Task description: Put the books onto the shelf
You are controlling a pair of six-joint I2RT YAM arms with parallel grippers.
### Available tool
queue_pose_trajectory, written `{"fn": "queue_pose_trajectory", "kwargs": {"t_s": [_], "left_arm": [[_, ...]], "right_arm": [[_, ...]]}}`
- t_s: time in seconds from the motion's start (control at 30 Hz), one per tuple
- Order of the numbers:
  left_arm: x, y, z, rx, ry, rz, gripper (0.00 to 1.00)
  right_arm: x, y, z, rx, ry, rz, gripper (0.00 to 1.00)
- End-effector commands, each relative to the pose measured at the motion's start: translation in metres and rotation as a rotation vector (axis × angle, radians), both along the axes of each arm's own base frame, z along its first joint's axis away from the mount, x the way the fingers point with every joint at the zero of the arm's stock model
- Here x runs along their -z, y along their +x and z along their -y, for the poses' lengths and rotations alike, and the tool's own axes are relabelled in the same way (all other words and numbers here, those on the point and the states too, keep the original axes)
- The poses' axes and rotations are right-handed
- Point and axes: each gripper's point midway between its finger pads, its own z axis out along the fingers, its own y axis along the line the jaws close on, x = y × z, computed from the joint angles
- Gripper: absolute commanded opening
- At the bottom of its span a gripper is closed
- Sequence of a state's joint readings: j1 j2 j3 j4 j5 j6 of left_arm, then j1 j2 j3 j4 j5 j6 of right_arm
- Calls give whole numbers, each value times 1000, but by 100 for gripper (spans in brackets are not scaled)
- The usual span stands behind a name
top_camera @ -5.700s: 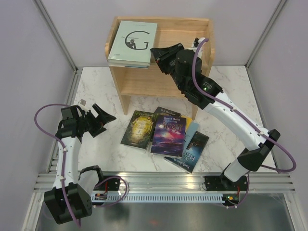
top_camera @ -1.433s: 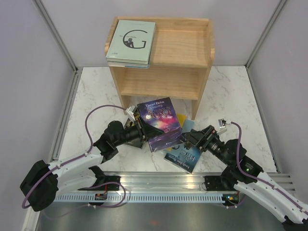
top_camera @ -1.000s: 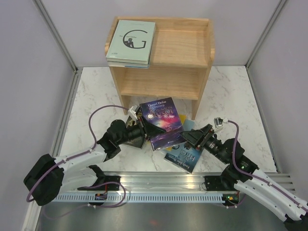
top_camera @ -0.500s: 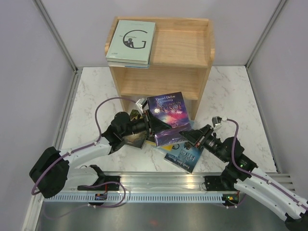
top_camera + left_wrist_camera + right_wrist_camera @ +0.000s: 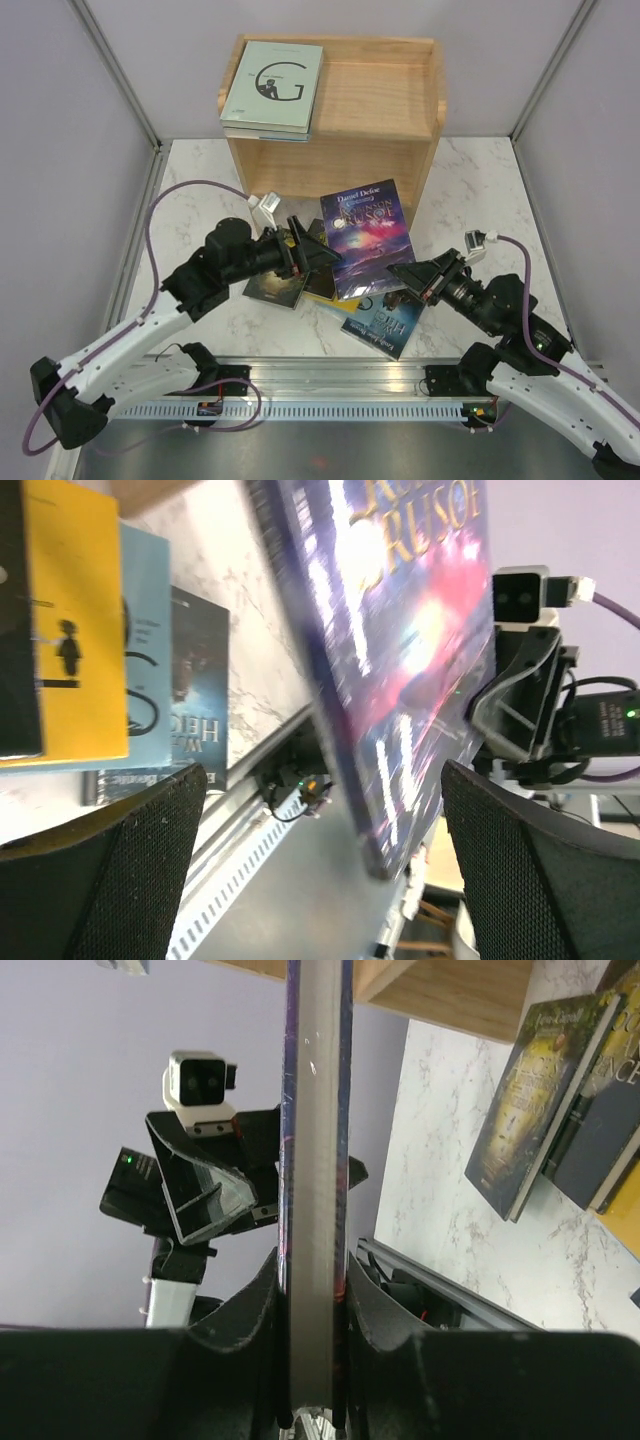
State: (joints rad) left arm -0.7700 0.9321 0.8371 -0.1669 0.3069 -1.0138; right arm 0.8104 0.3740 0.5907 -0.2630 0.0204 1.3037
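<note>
A purple book (image 5: 366,236) stands tilted above the table in front of the shelf (image 5: 380,100). My right gripper (image 5: 405,276) is shut on its lower right edge; in the right wrist view the book (image 5: 315,1160) runs edge-on between the fingers (image 5: 385,1310). My left gripper (image 5: 318,258) is wide open just left of the book, whose cover (image 5: 400,630) sits between the spread fingers (image 5: 100,880) untouched. A pale green "G" book (image 5: 275,85) lies on the shelf's top board. A dark green-gold book (image 5: 272,287), a yellow one (image 5: 70,630) and blue ones (image 5: 385,322) lie on the table.
The shelf's lower tier (image 5: 330,165) opens toward the arms just behind the raised book. Grey walls close in the marble table (image 5: 480,190) at left, right and back. A metal rail (image 5: 330,375) runs along the near edge.
My left gripper has opened and let go of the purple book, drawing back to the left. The right gripper now holds the book, which has shifted right and up.
</note>
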Motion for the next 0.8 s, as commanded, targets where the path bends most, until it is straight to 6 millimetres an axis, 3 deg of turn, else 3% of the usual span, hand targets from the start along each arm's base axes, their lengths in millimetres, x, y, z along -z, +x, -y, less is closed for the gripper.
{"fn": "queue_pose_trajectory", "kwargs": {"t_s": [0.0, 0.1, 0.23, 0.43, 0.63, 0.77], "left_arm": [[1, -5, -45, -112, 165, 78, 100], [-9, -14, -84, -214, 212, 128, 100], [-11, -18, -105, -279, 223, 161, 100], [9, -26, -113, -274, 254, 143, 100], [15, -28, -116, -273, 262, 145, 100], [21, -29, -117, -270, 273, 142, 100]], "right_arm": [[-87, -6, 18, 49, 142, 161, 0], [-107, -6, 17, 44, 150, 182, 0], [-139, -10, 19, 35, 164, 223, 0], [-187, -8, 22, 57, 176, 287, 0], [-229, 1, 23, 101, 181, 340, 0], [-251, 18, 24, 177, 196, 328, 0]]}}
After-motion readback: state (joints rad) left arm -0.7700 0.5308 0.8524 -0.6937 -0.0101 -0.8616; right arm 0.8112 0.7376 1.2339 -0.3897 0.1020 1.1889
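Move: The right hand, holding the Robinson Crusoe book, has the free upper-tier space about 32 cm ahead, 8 cm left and 15 cm above; the G book stands there 27 cm left, at the same depth and height. From the open left hand the Alice book lies some 16 cm ahead, 7 cm left and 27 cm below, with the black Moon and Sixpence book equally far out and low, 4 cm right. The right hand lifts Robinson Crusoe some 17 cm towards the shelf; the open left withdraws leftward about 11 cm. ##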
